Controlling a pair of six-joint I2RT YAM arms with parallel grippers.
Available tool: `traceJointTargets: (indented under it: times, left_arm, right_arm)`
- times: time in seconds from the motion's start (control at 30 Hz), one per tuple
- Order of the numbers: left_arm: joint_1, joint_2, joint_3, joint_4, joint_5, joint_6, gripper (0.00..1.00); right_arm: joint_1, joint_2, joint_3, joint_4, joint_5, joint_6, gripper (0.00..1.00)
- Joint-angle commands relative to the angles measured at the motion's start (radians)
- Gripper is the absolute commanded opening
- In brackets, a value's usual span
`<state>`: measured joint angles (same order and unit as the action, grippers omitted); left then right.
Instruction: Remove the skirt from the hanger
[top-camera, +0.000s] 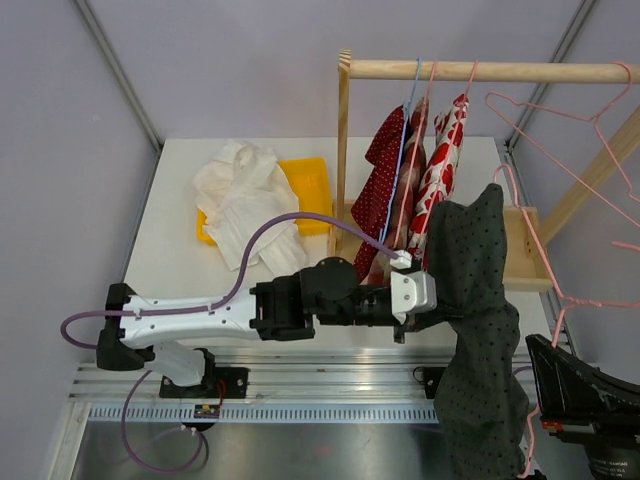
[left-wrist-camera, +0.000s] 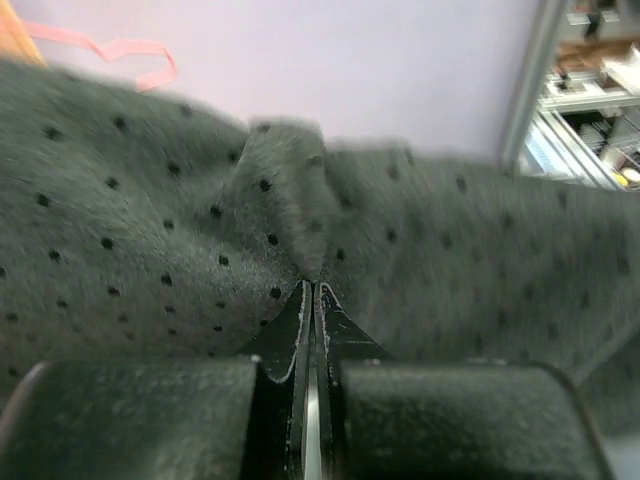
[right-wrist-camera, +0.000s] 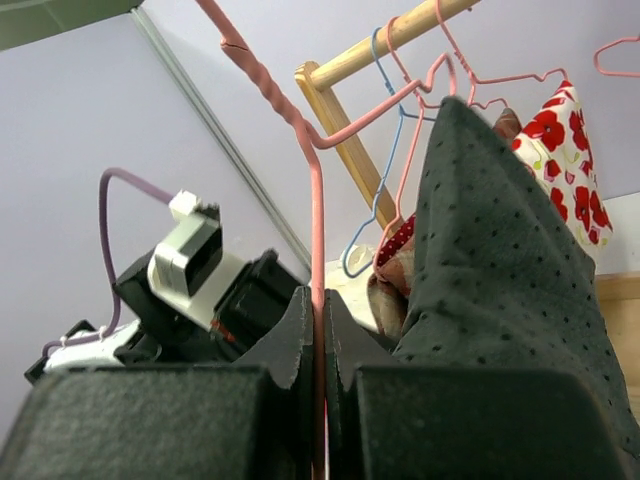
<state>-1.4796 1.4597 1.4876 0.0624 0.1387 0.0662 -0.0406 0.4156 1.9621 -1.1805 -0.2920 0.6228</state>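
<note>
A dark grey skirt (top-camera: 482, 300) with black dots hangs over a pink wire hanger (top-camera: 548, 275), away from the rail and near the table's front right. My left gripper (top-camera: 438, 298) reaches it from the left. In the left wrist view that gripper (left-wrist-camera: 312, 288) is shut on a pinched fold of the skirt (left-wrist-camera: 150, 200). My right gripper (right-wrist-camera: 318, 296) is shut on the hanger's wire (right-wrist-camera: 316, 190), with the skirt (right-wrist-camera: 500, 270) draped just to its left. The right arm (top-camera: 580, 395) sits at the bottom right, beside the skirt.
A wooden rack (top-camera: 345, 150) stands at the back right, with red patterned garments (top-camera: 385, 180) on hangers and an empty pink hanger (top-camera: 590, 120) on its rail. A white cloth (top-camera: 240, 195) lies over a yellow tray (top-camera: 312, 185) at the back left.
</note>
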Motion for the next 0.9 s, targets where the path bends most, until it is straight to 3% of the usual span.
traceJointTargets:
  times: [0.0, 0.17, 0.33, 0.63, 0.87]
  left_arm:
    - [-0.028, -0.111, -0.119, 0.085, 0.059, -0.061, 0.0]
    - [-0.126, -0.199, -0.298, 0.114, 0.02, -0.124, 0.0]
    - [-0.306, -0.252, -0.443, 0.068, -0.167, -0.19, 0.0]
    - [-0.522, -0.321, -0.717, 0.033, -0.445, -0.442, 0.0]
    - [-0.617, -0.436, -0.771, -0.215, -0.668, -0.594, 0.0]
  right_arm:
    - [0.007, 0.035, 0.011, 0.124, 0.077, -0.046, 0.0]
    - [0.008, 0.078, 0.044, 0.162, 0.148, -0.099, 0.0]
    - [0.008, 0.13, 0.086, 0.192, 0.223, -0.144, 0.0]
    - [0.008, 0.184, 0.104, 0.236, 0.315, -0.198, 0.0]
    - [0.016, 0.241, 0.129, 0.167, 0.39, -0.258, 0.0]
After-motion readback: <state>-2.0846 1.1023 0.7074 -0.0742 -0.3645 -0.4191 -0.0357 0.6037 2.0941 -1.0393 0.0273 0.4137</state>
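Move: The dark green skirt is pinched in the left fingers at its left side, its middle some 4 cm to their right and 4 cm below; the pink hanger in the right hand lies about 8 cm right and 6 cm above, roughly level fore and aft. The flowered skirt hangs about 22 cm ahead, 2 cm right and 13 cm lower; the yellow tray is some 34 cm ahead, 27 cm left and 42 cm below. From the right hand, the dark skirt lies about 3 cm ahead, 7 cm left and 12 cm lower. The dark green skirt, still pinched in the shut left fingers, is drawn away from its hanger, first back and left, then mostly down: about 25 cm down and 15 cm each back and left, the fingertips tipping down some 30 degrees. The right hand keeps its grip on the pink hanger and eases up, right and slightly forward, turning clockwise. ##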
